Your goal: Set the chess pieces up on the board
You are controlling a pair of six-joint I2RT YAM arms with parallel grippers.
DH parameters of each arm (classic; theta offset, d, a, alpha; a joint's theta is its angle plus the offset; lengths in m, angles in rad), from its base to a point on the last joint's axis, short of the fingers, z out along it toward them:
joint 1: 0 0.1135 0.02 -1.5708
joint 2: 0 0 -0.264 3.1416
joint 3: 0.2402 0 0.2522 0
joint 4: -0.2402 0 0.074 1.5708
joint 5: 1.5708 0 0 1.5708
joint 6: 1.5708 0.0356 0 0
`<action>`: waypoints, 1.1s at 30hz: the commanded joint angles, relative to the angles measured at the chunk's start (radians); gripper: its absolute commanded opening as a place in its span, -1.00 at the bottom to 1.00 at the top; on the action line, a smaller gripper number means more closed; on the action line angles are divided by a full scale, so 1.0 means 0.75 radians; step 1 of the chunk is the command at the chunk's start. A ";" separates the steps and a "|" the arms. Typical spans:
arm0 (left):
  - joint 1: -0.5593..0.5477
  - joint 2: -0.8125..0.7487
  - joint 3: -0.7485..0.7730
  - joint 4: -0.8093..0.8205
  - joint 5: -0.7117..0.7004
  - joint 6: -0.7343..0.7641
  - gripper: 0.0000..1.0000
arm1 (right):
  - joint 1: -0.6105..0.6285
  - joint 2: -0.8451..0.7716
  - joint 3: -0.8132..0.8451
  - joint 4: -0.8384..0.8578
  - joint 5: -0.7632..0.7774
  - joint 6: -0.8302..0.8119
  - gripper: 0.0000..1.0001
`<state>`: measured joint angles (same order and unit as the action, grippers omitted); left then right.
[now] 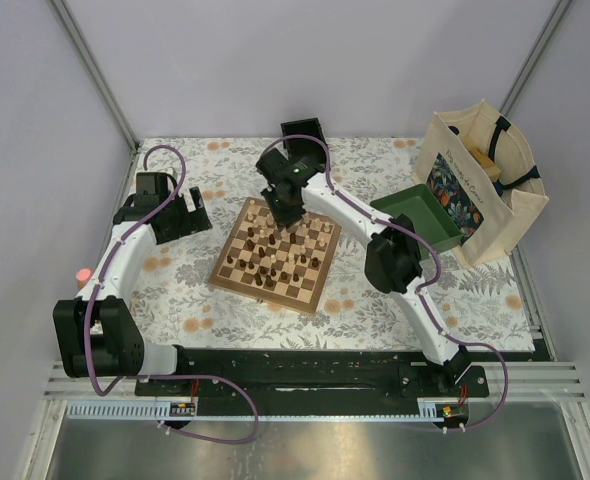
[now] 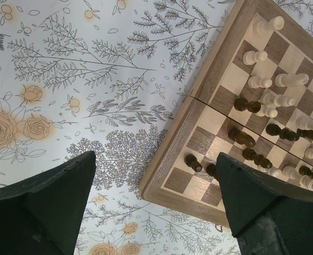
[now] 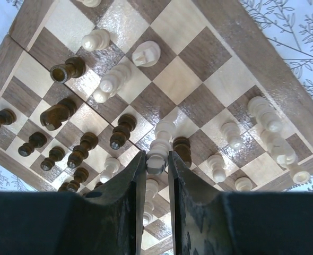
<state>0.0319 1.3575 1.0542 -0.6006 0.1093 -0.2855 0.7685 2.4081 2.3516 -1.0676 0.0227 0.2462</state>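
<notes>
The board point(image 1: 221, 271) lies at the table's centre with cream and dark chess pieces point(image 1: 275, 250) scattered over its squares, all of them upright. My right gripper point(image 1: 281, 226) hangs over the board's far half. In the right wrist view its fingers point(image 3: 157, 154) press on both sides of the head of a cream piece point(image 3: 162, 139) that is being lifted off the board point(image 3: 241, 42), right next to a dark piece point(image 3: 182, 149). My left gripper point(image 1: 189, 216) is wide open and holds nothing. It hovers point(image 2: 155, 156) over the floral cloth beside the board's corner point(image 2: 172, 154).
A green tray point(image 1: 415, 215) and a printed tote bag point(image 1: 480, 185) stand to the right of the board. A small black box point(image 1: 303, 135) sits behind it. The table is covered with floral cloth point(image 1: 175, 290) and walled at the back and sides.
</notes>
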 commanded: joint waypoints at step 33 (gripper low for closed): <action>0.005 0.000 0.059 0.024 0.040 0.002 0.98 | -0.170 0.113 0.162 0.090 -0.065 0.075 -0.53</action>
<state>0.0319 1.3575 1.0542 -0.6006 0.1276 -0.2855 0.6430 2.4886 2.4310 -1.0183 0.0055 0.2901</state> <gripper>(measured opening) 0.988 0.283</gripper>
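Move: The white piece, already pinched and lifted in the right hand, is bound for an empty light square in the board's far row, about 6 cm ahead, 3 cm right and 4 cm below. White pieces fill the row to that square's right, the nearest about 5 cm ahead and 5 cm right of the hand; another stands 4 cm ahead and 3 cm left. A dark piece stands level, 2 cm right. From the left hand the square lies roughly 10 cm ahead, 23 cm right, 8 cm below. The white piece rides in the right hand's steady pinch forward to the board's far row, about 6 cm, drifting some 4 cm right while rising about 2 cm and turning roughly 10 degrees clockwise. The hand then sinks about 3.5 cm, almost straight down, onto the empty light square beside the white row and stops there, fingers still closed on the piece. ##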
